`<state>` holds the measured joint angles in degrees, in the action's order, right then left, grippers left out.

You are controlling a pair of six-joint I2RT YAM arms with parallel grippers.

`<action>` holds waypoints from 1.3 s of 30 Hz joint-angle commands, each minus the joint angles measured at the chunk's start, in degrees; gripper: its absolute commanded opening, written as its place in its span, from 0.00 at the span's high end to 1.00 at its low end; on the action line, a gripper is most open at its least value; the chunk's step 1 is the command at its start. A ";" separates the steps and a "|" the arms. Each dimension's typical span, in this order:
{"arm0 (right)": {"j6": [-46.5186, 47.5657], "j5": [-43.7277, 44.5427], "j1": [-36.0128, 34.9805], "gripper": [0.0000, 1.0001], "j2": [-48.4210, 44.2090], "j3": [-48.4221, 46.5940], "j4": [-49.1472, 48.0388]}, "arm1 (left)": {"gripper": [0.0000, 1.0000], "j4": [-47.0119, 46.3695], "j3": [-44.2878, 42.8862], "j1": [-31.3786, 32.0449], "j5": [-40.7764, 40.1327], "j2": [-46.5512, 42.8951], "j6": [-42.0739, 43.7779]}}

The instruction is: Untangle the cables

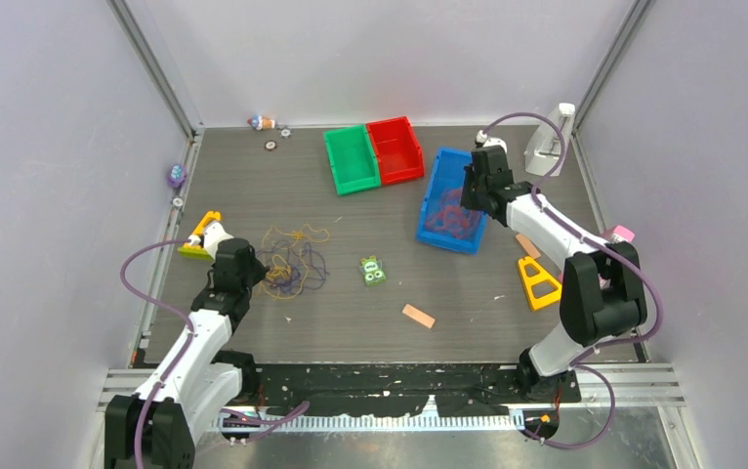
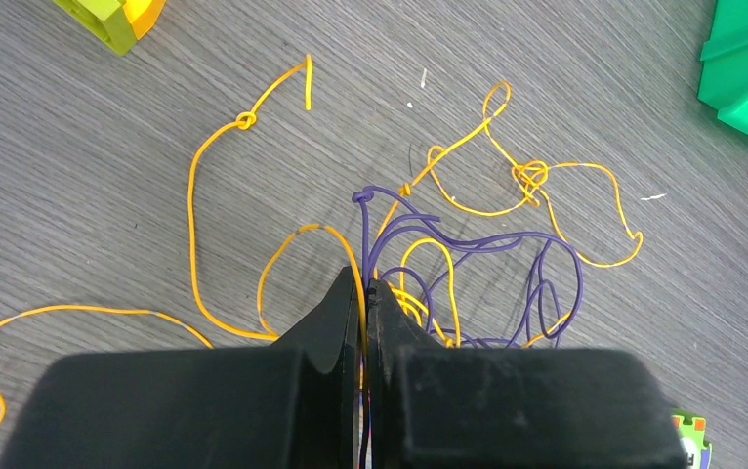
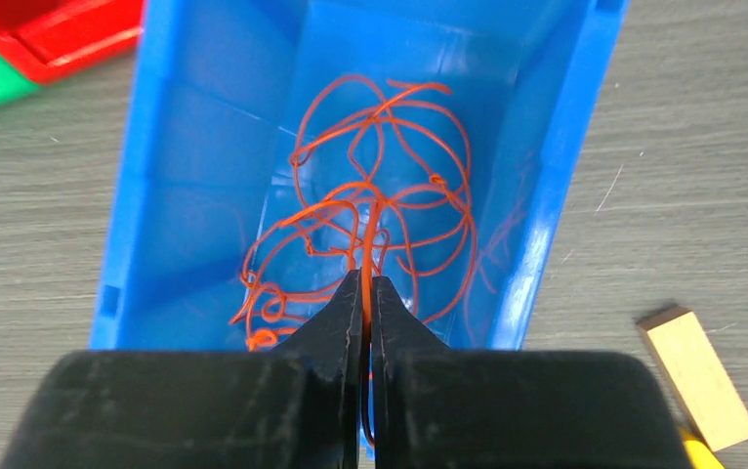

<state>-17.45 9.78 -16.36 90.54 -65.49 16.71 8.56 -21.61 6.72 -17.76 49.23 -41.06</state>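
Observation:
A tangle of yellow cables (image 2: 224, 176) and dark purple cables (image 2: 507, 244) lies on the grey table, left of centre in the top view, cables (image 1: 292, 262). My left gripper (image 2: 366, 285) is shut on yellow and purple strands at the tangle's left edge; it shows in the top view as left gripper (image 1: 253, 271). Orange-red cables (image 3: 380, 205) lie coiled inside the blue bin (image 3: 145, 195). My right gripper (image 3: 365, 283) is shut on one orange-red strand above the bin (image 1: 427, 230), seen from above as right gripper (image 1: 470, 202).
A green bin (image 1: 351, 158) and a red bin (image 1: 394, 149) stand at the back. A green toy block (image 1: 373, 271), a tan block (image 1: 417, 316), a yellow triangle (image 1: 538, 281) and a yellow-green piece (image 1: 198, 234) lie on the table. A white stand (image 1: 546, 145) sits back right.

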 commanded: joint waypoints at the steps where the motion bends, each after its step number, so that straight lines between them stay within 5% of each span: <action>1: -1.47 -1.32 0.11 0.92 2.45 0.49 -4.08 | 1.00 -2.53 -1.53 -0.22 0.18 -0.17 0.86; 9: -1.29 -0.04 0.06 0.84 8.67 -5.25 0.21 | 1.00 -3.55 -0.88 -0.17 1.02 -0.88 1.20; 15: -0.52 3.99 0.10 0.81 12.64 -18.92 8.32 | 1.00 -7.68 -2.28 -0.22 15.60 1.44 9.42; 16: -0.41 4.98 0.10 0.74 12.73 -20.12 9.21 | 1.00 -8.14 -2.23 -0.22 16.64 1.82 9.67; 17: 0.16 5.11 0.10 0.48 12.64 -20.42 9.65 | 1.00 -8.20 -2.28 -0.22 17.06 2.06 9.69; 19: 0.54 5.03 0.10 0.29 11.56 -20.13 10.44 | 1.00 -8.21 -2.41 -0.22 17.15 2.35 9.77; 28: 2.61 1.27 -0.39 0.03 -1.34 -10.05 6.96 | 1.00 -10.12 -2.07 -0.20 19.97 2.35 10.30; 39: 8.32 -4.87 -16.65 0.05 -10.84 7.53 -15.11 | 1.00 -16.02 -1.51 0.82 28.66 4.69 12.03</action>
<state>-12.14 7.77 -27.27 79.57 -63.20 13.63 -1.56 -21.67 6.79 6.15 53.32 -30.79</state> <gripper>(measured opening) 0.955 0.006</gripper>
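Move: The right hand, gripping the orange cable, hangs over the near half of the blue bin: the bin's middle is about 5 cm ahead, 1 cm right and 9 cm below. The red bin stands some 18 cm ahead and 13 cm left; the yellow-purple tangle lies about 9 cm back and 38 cm left. From the left hand, which pinches its strands, the tangle's middle is roughly 2 cm ahead, 5 cm right, 7 cm down; the owl block lies 24 cm right, level. Down about 6 cm into the blue bin goes the right hand with the orange cable, then forward and up while its fingers spread wide and let go; it draws back and finally swings left towards the yellow-purple tangle, still rising. The left hand, after a pause, carries its pinched strands some 7 cm right towards the owl block, turning clockwise about 25 degrees. ##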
